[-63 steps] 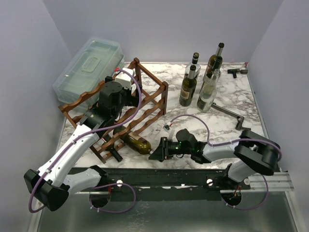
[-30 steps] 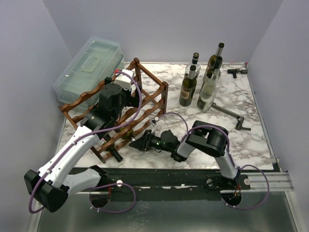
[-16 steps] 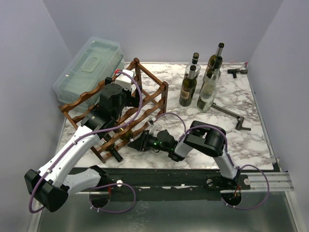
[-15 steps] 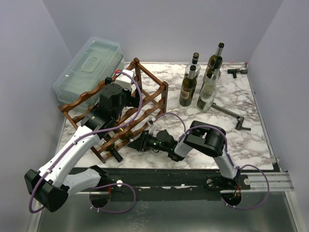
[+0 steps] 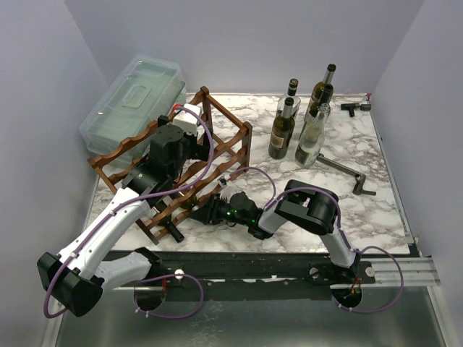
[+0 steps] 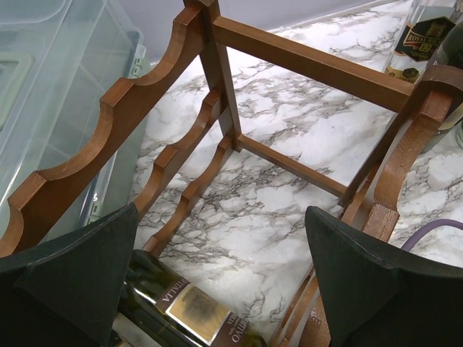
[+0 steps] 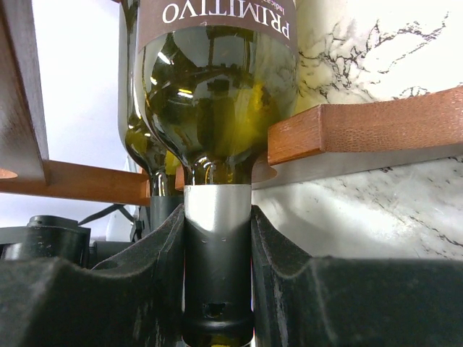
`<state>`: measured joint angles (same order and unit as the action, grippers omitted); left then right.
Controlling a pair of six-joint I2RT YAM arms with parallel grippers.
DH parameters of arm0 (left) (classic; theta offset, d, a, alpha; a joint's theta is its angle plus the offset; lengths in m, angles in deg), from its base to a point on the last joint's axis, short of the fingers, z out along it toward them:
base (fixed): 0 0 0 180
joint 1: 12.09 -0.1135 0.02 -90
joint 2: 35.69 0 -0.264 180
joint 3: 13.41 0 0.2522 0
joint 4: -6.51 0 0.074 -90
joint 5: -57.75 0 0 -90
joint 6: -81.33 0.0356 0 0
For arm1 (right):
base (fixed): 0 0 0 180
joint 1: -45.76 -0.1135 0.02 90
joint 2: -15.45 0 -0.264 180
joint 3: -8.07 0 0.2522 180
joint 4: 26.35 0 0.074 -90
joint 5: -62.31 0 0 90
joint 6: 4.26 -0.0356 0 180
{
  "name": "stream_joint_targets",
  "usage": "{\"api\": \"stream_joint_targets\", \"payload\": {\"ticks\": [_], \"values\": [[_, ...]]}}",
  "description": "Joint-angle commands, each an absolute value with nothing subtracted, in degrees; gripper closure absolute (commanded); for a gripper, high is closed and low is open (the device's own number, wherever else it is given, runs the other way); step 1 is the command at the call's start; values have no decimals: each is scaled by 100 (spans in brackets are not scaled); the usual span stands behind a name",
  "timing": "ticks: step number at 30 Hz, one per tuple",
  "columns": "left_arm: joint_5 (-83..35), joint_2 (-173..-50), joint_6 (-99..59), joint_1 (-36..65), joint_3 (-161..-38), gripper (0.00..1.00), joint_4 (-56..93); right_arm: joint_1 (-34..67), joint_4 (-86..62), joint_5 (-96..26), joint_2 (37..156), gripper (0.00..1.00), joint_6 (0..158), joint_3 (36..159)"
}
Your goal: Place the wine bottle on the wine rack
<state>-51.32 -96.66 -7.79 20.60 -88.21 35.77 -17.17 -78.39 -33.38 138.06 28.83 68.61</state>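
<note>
The wine bottle (image 7: pixel 217 79), green glass with a brown "PRIMITIVO" label, lies on its side in the lowest tier of the reddish-brown wine rack (image 5: pixel 230 137). My right gripper (image 7: pixel 217 289) is shut on its foil-capped neck, with a finger (image 7: pixel 155 282) pressed against each side. It sits low at the rack's front edge (image 5: pixel 211 214). The neck rests in a scallop of the rail (image 7: pixel 362 130). My left gripper (image 6: pixel 224 282) hangs open over the rack's top, and the bottle's label (image 6: pixel 184 307) shows far below between its fingers (image 6: pixel 65 278).
A clear plastic lidded box (image 5: pixel 134 97) stands behind the rack at the left. Several upright bottles (image 5: pixel 300 123) are grouped at the back. A metal L-shaped bar (image 5: pixel 347 171) and a small black part (image 5: pixel 354 108) lie on the marble table (image 5: pixel 362 210) at the right.
My right arm has slid left along the table, pushing the bottle deeper into the rack's bottom tier. The left arm has stayed where it was, open.
</note>
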Motion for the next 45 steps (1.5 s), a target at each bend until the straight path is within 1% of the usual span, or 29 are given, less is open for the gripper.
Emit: {"api": "stream_joint_targets", "payload": {"ticks": [1,12,16,17,18,21,23,28,33,36,42,45], "values": [[-5140,-9660,-878,2034,-8802,1,3504,-1765,-8600,-3085,13819,99,3071,7123],[-5158,-9598,-898,2028,-8775,1,3469,-1763,-8522,-2998,13915,99,3104,7356],[-5077,-9555,-894,2034,-8757,1,3463,-1761,-8152,-2977,13987,100,3137,7603],[-5104,-9575,-894,2032,-8753,1,3459,-1765,-8049,-3002,13998,95,3154,7648],[-5114,-9604,-895,2028,-8762,1,3467,-1761,-7958,-3021,14013,88,3177,7696],[-5028,-9594,-894,2030,-8770,1,3483,-1768,-7716,-3019,13996,64,3270,7704],[-5054,-9609,-894,2034,-8760,1,3474,-1768,-7598,-2971,13921,51,3295,7610],[-5015,-9603,-895,2028,-8759,1,3483,-1769,-7539,-2925,13796,35,3296,7305],[-4980,-9646,-898,2031,-8782,1,3505,-1769,-7413,-2926,13561,23,3342,7002],[-5025,-9689,-894,2033,-8769,1,3494,-1774,-7048,-2888,13365,19,3455,6895],[-4955,-9733,-896,2028,-8776,1,3504,-1770,-6972,-2957,13120,19,3500,6369],[-4868,-9752,-915,2033,-8797,1,3522,-1773,-7128,-3041,13046,23,3483,6094]]}}
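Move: The right hand has the wine bottle pinched by its neck. The rack slot that the bottle lies along has its middle about 8 cm ahead and 10 cm left, at much the same height. The racked bottle beside it is centred some 3 cm ahead and 12 cm left of the hand, and the rack's right end stands about 13 cm ahead and 15 cm right. From the left hand, the slot's middle is roughly 5 cm back, 8 cm left and 23 cm below. Keeping its pinch on the bottle's neck, the right hand eases left and slightly forward by about 2 cm, sliding the bottle deeper along its slot in the wine rack, and pauses there. Its fingers then open from the neck to most of their range, and the hand draws back out to the right and a little towards its base, about 4 cm, tilting only slightly. ##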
